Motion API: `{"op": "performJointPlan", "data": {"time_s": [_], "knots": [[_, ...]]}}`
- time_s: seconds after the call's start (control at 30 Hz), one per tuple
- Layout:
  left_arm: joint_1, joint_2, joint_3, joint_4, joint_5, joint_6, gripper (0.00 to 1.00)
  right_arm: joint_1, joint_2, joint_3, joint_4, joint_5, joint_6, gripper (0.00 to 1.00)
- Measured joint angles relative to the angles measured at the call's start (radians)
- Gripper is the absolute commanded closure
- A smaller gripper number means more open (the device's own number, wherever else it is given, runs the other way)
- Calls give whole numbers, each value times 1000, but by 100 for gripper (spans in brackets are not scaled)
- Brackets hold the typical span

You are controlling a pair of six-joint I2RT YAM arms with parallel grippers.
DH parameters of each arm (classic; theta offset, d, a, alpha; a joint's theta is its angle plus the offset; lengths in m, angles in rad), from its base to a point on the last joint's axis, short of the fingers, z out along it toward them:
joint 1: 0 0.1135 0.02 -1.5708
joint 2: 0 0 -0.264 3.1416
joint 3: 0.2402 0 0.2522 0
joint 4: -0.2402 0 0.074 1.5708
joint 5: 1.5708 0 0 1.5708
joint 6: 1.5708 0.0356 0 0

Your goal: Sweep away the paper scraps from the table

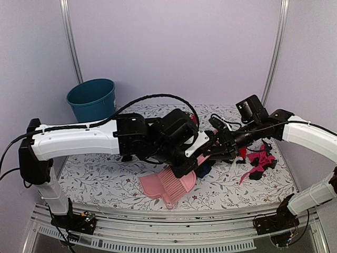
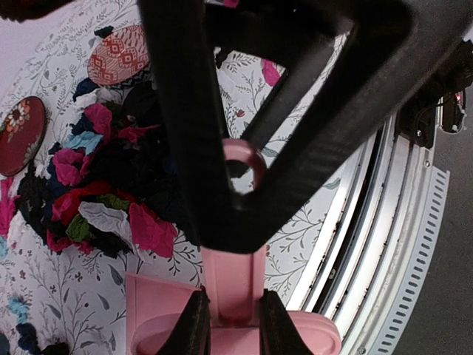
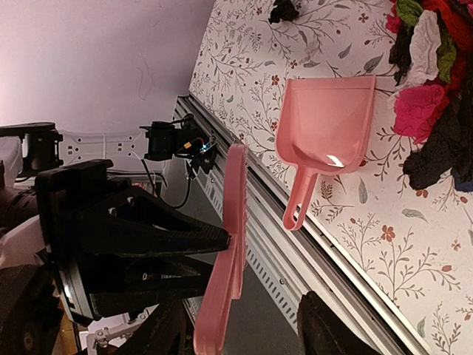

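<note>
My left gripper (image 2: 233, 325) is shut on the handle of a pink hand brush (image 2: 235, 277); it also shows in the top view (image 1: 187, 166) over the middle of the table (image 1: 100, 179). My right gripper (image 3: 247, 333) is open, its jaws standing wide on either side of the brush (image 3: 230, 244) without touching it; in the top view it (image 1: 218, 145) is just right of the left one. A pile of paper scraps (image 2: 103, 185) in black, pink, red and green lies right of the brush. More scraps (image 1: 261, 161) lie at the right.
A pink dustpan (image 3: 325, 133) lies flat near the table's front edge, also in the top view (image 1: 151, 187). A teal bucket (image 1: 92, 98) stands at the back left. A pink patterned dish (image 2: 118, 55) and a dark-red plate (image 2: 22, 133) lie beyond the pile.
</note>
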Motion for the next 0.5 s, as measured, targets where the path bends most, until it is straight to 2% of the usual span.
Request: {"op": "performJointPlan", "data": {"time_s": [0.43,0.5], "knots": [[-7,29,23,-2,0,29,94,34,44,-4,50,-5,4,75],[-7,39,24,-3,-1,31,94,34,51,-4,52,-8,-1,76]]}}
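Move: The broom handle sticks out from my left hand's grip towards my right hand; its middle lies about 5 cm left of my right hand, 1 cm back and 2 cm lower. From my left hand it is roughly 5 cm right, 2 cm ahead and slightly higher. The dustpan lies some 8 cm left of my left hand, about 1 cm ahead and 14 cm below. The paper scraps' pile is about 15 cm ahead and 8 cm right of that hand. With my right fingers already astride the looped end of the handle, I narrow them from about half open to a quarter while easing that hand some 1.5 cm left along the handle and 1 cm down. My left hand keeps its pinch on the broom and holds it out in the air, bobbing up slightly, then settling about 1 cm lower and a touch to the right. ##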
